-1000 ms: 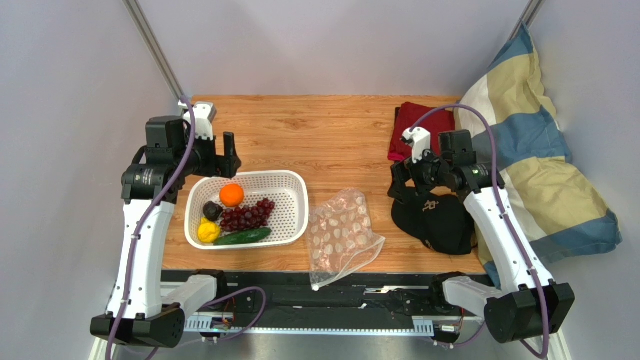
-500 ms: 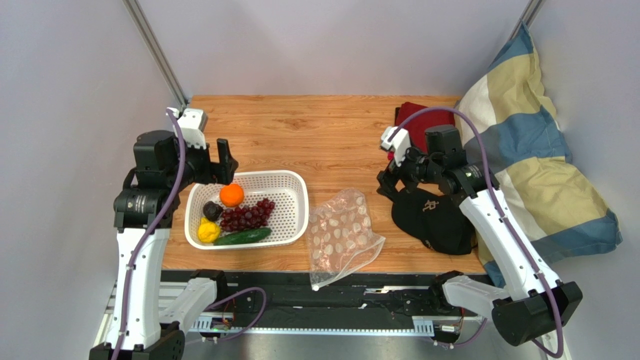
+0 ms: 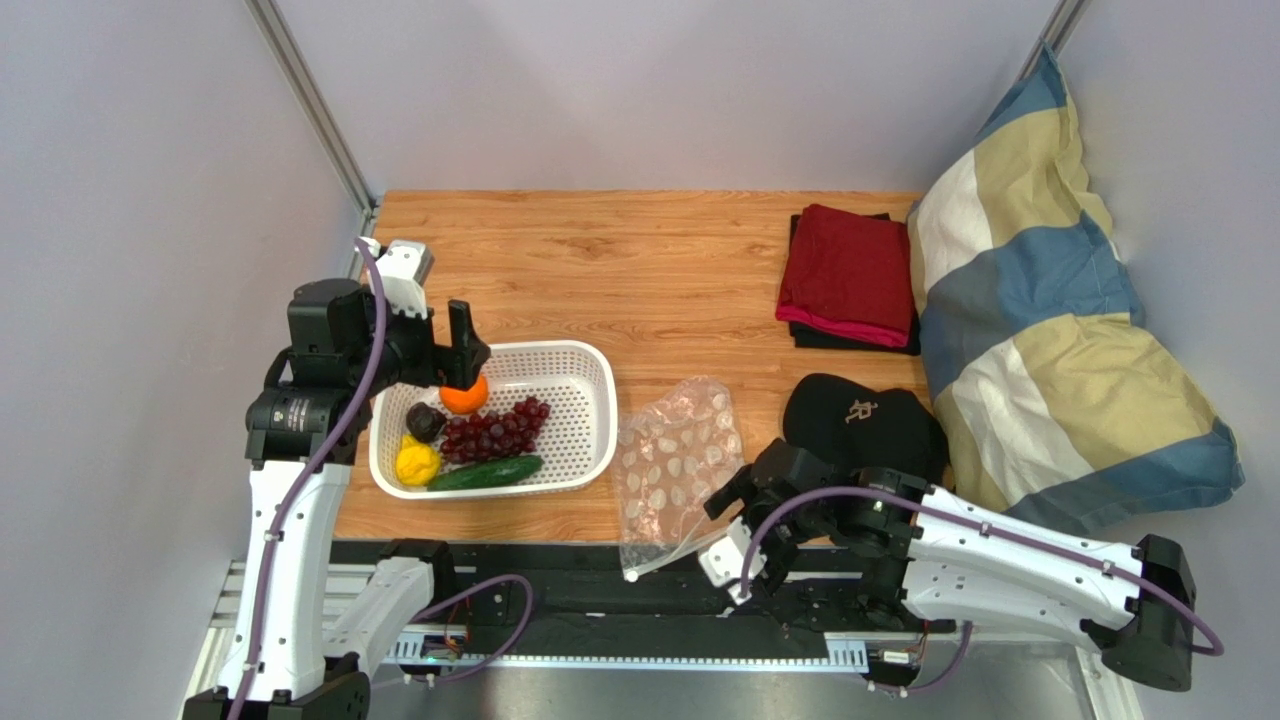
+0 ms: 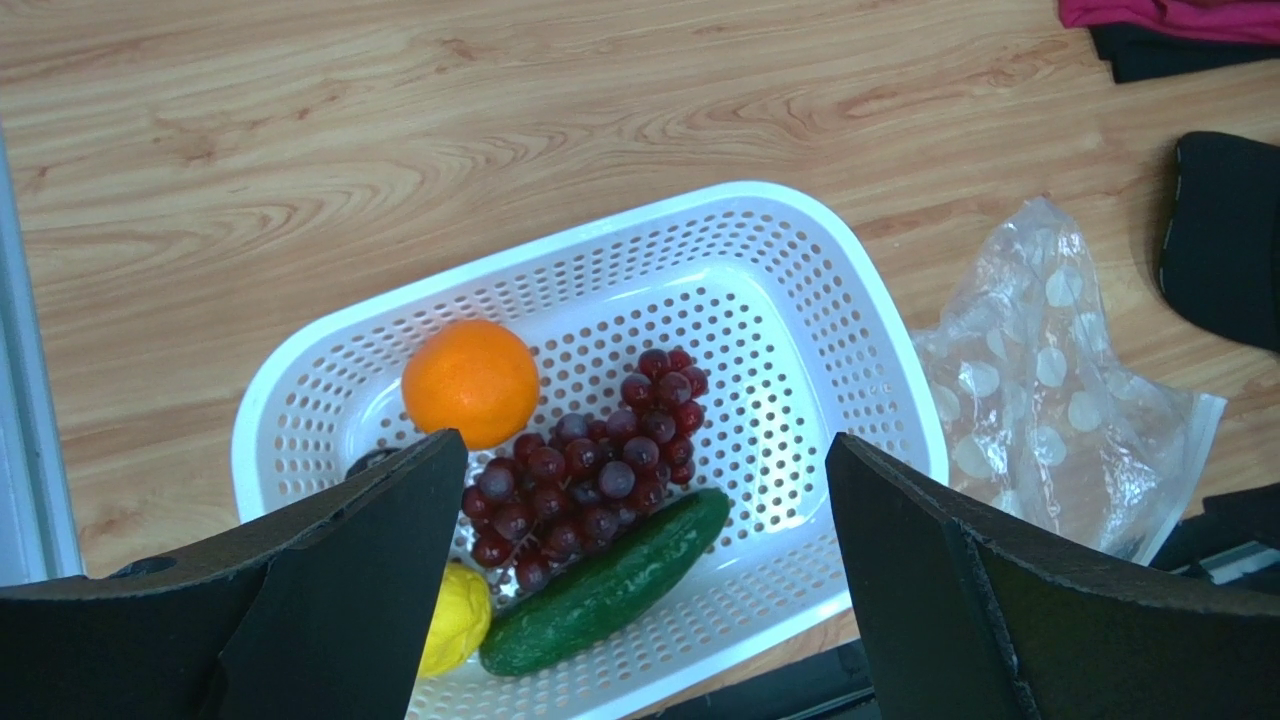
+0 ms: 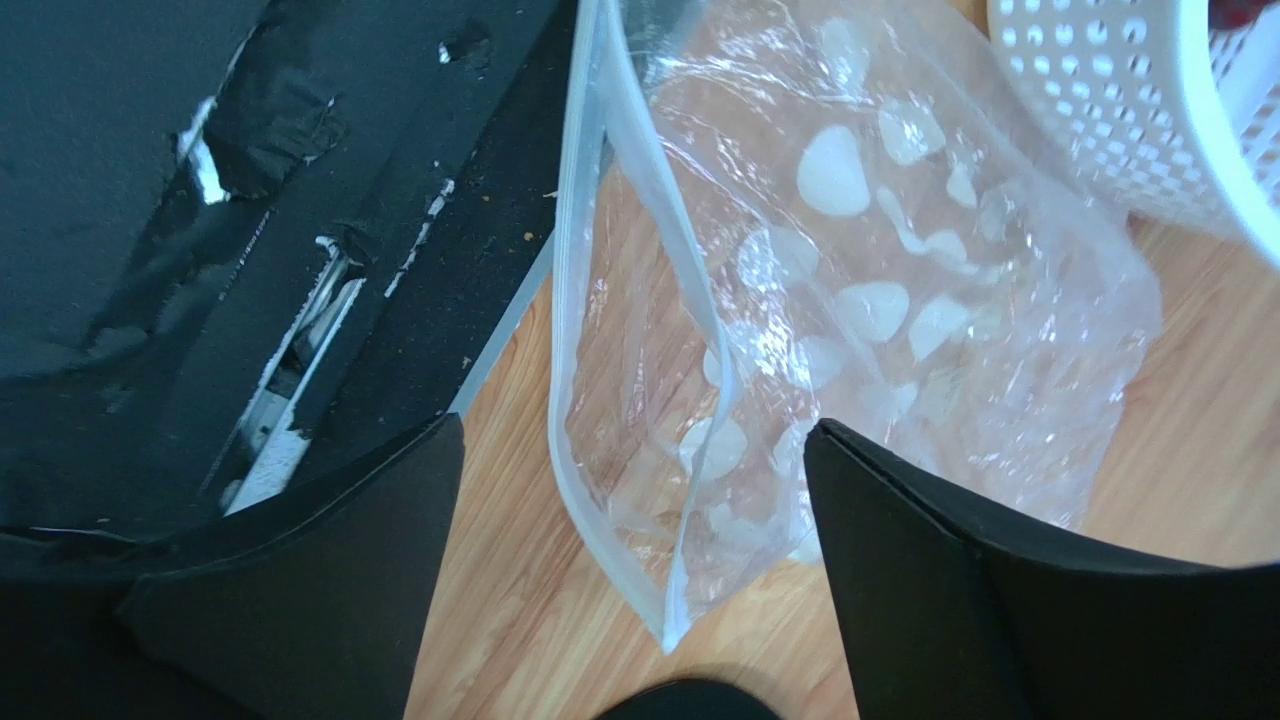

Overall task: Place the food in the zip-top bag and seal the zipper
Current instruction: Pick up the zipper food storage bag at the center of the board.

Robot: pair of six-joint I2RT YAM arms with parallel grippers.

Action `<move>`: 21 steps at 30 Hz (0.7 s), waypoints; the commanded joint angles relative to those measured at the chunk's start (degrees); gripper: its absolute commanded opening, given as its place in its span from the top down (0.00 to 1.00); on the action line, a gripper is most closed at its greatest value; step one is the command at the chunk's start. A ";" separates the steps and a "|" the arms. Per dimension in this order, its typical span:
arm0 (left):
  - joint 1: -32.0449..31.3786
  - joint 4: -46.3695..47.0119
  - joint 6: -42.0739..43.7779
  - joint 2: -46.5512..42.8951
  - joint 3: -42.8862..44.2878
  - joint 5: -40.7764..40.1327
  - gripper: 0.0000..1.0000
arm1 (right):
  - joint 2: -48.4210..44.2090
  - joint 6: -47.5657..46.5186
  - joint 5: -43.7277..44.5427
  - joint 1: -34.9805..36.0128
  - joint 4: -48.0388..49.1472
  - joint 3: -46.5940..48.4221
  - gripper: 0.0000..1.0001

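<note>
The food lies in a white basket (image 3: pixel 586 405) (image 4: pixel 887 405): an orange (image 4: pixel 470 383), a dark red grape bunch (image 4: pixel 594 465), a green cucumber (image 4: pixel 609 585), a yellow lemon (image 4: pixel 454 615) and a dark purple fruit (image 3: pixel 424 422). My left gripper (image 3: pixel 458 348) (image 4: pixel 643 450) hangs open above the basket's back left, over the orange (image 3: pixel 463 395). The dotted zip-top bag (image 3: pixel 684 465) (image 5: pixel 842 300) lies flat to the right of the basket. Its zipper (image 5: pixel 559 390) stands parted at the near end. My right gripper (image 3: pixel 724 510) (image 5: pixel 634 435) is open, its fingers on either side of the bag's mouth corner.
A black cap (image 3: pixel 864 435) lies just right of the bag, close behind my right arm. A folded red cloth (image 3: pixel 849 275) sits at the back right, and a striped pillow (image 3: pixel 1052 345) leans on the right wall. A black rail (image 5: pixel 226 225) runs along the table's near edge.
My right arm has swung from above the cap down to the near edge, beside the bag's mouth. The left gripper has shifted slightly over the orange.
</note>
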 commanded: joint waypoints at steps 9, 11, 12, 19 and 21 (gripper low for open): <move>0.00 0.90 0.79 -0.59 -1.77 2.36 0.01 | 4.47 -10.52 9.02 9.96 18.95 -4.86 0.24; 0.00 0.90 0.97 -0.67 -1.60 2.10 0.01 | 7.19 -11.39 9.81 11.19 20.01 -5.21 0.27; 0.00 0.82 0.88 -0.59 -1.60 2.01 0.01 | 8.08 -12.70 10.86 11.37 21.06 -5.47 0.29; 0.00 0.47 1.05 -0.41 -1.42 2.97 0.01 | 15.46 -17.47 19.21 12.87 29.07 -8.47 0.58; 0.00 0.29 1.14 -0.50 -1.51 3.67 0.01 | 15.47 -15.19 21.31 13.04 26.37 -6.63 0.77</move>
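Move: For the right hand, the zip-top bag's zipper mouth lies roughly 3 cm to the left, about level fore and aft and some 7 cm below; the bag's middle is about 4 cm ahead, 4 cm left and 8 cm down. The black cap lies around 17 cm right and 8 cm ahead, the white basket about 26 cm left and 10 cm ahead. From the left hand, the bag is some 21 cm right, 12 cm back and 28 cm below. The right fingers come down astride one zipper lip of the open bag mouth, closing from nearly wide to less than half open, with the lip between their tips; a firm pinch can't be seen yet. The hand first slides left about 4 cm over the mouth, then mostly sinks, ending some 5 cm lower, while the wrist turns roughly 25 degrees, partly counter-clockwise. ##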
